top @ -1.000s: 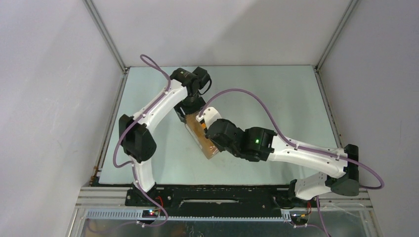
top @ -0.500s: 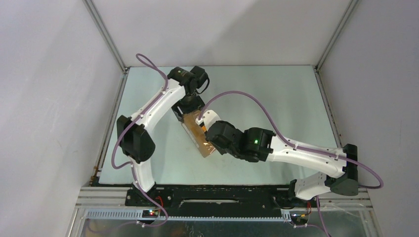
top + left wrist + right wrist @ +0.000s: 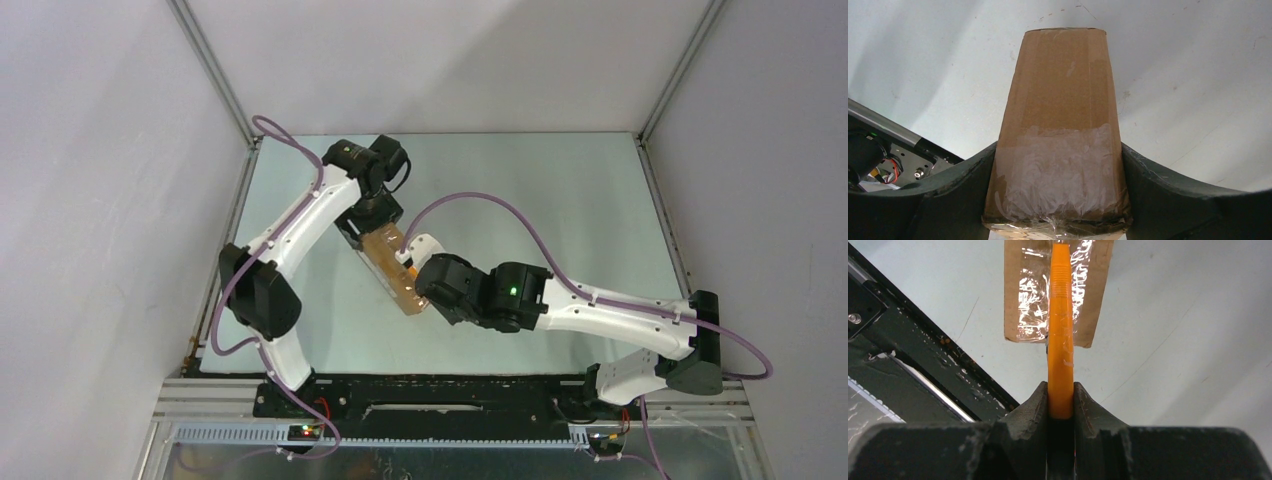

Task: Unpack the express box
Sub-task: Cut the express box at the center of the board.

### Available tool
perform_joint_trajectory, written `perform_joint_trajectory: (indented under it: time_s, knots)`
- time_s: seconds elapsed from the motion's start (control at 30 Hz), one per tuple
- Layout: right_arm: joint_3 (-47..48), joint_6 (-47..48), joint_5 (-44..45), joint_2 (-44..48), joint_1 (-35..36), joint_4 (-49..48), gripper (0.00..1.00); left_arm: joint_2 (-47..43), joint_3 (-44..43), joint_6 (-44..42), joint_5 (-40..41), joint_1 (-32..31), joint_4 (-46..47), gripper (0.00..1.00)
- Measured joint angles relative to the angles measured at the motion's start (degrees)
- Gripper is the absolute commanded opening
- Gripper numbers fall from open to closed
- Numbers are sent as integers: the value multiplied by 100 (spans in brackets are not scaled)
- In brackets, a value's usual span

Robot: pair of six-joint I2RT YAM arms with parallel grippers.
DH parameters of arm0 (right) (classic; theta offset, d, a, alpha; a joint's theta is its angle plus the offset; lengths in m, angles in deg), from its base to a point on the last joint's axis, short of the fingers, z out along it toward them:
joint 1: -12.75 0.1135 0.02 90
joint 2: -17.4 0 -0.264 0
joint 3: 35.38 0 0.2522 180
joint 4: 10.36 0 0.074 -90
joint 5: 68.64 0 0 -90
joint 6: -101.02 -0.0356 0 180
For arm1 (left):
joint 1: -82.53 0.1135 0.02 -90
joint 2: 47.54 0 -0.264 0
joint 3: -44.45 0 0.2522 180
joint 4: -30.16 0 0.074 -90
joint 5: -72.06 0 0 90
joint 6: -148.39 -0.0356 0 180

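The express box (image 3: 1060,100), brown cardboard with clear tape, lies lengthwise between the fingers of my left gripper (image 3: 1058,150), which is shut on its two long sides. From above, the box (image 3: 385,262) sits diagonally at mid-table, with the left gripper (image 3: 362,228) at its far end and the right gripper (image 3: 414,268) over its near part. In the right wrist view my right gripper (image 3: 1061,390) is shut on an orange utility knife (image 3: 1060,315). The knife runs over the taped end of the box (image 3: 1015,290), and its tip is cut off by the frame edge.
The black base rail (image 3: 450,395) with the arm mounts runs along the near table edge, and it also shows close by in the right wrist view (image 3: 923,355). Grey enclosure walls and metal frame posts (image 3: 212,70) border the table. Purple cables (image 3: 520,215) loop over both arms.
The left arm and the box have shifted slightly left, and the right arm slightly nearer the bases. Both grips have stayed the same.
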Motion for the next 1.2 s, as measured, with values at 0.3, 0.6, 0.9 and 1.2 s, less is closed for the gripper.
perform_joint_trajectory:
  time_s: [0.3, 0.6, 0.9, 1.2]
  knots:
    - [-15, -234, -103, 0, 111, 306, 0, -175, 175, 151, 37, 31, 57, 78]
    - [-227, -415, -166, 42, 192, 531, 0, -315, 367, 201, 28, 105, 153, 78]
    - [-376, -553, -151, 461, 214, 662, 0, -337, 446, 11, -26, 149, 448, 100]
    - [-310, -304, -581, 920, -452, 22, 0, -623, 487, -654, -507, 407, 1091, 100]
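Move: My left hand already grips the express box near its upper far end; the box's middle lies about 8 cm back, 4 cm right and 7 cm below it. The knife, held in my right hand, is some 10 cm back and 9 cm right of my left hand. From my right hand, the box's middle is about 6 cm ahead, 8 cm left and 10 cm lower; the seam's near end is roughly 1 cm ahead, 4 cm left and 8 cm below. Keeping the knife in my closed right grip, I draw it back, right and down along the taped seam towards the box's near end, some 5 cm in all, then lift about 5 cm while swinging forward. My left hand holds the far end, easing about 1 cm left, then opens wide, lets the box go and moves forward and up a couple of centimetres, tilting slightly. ##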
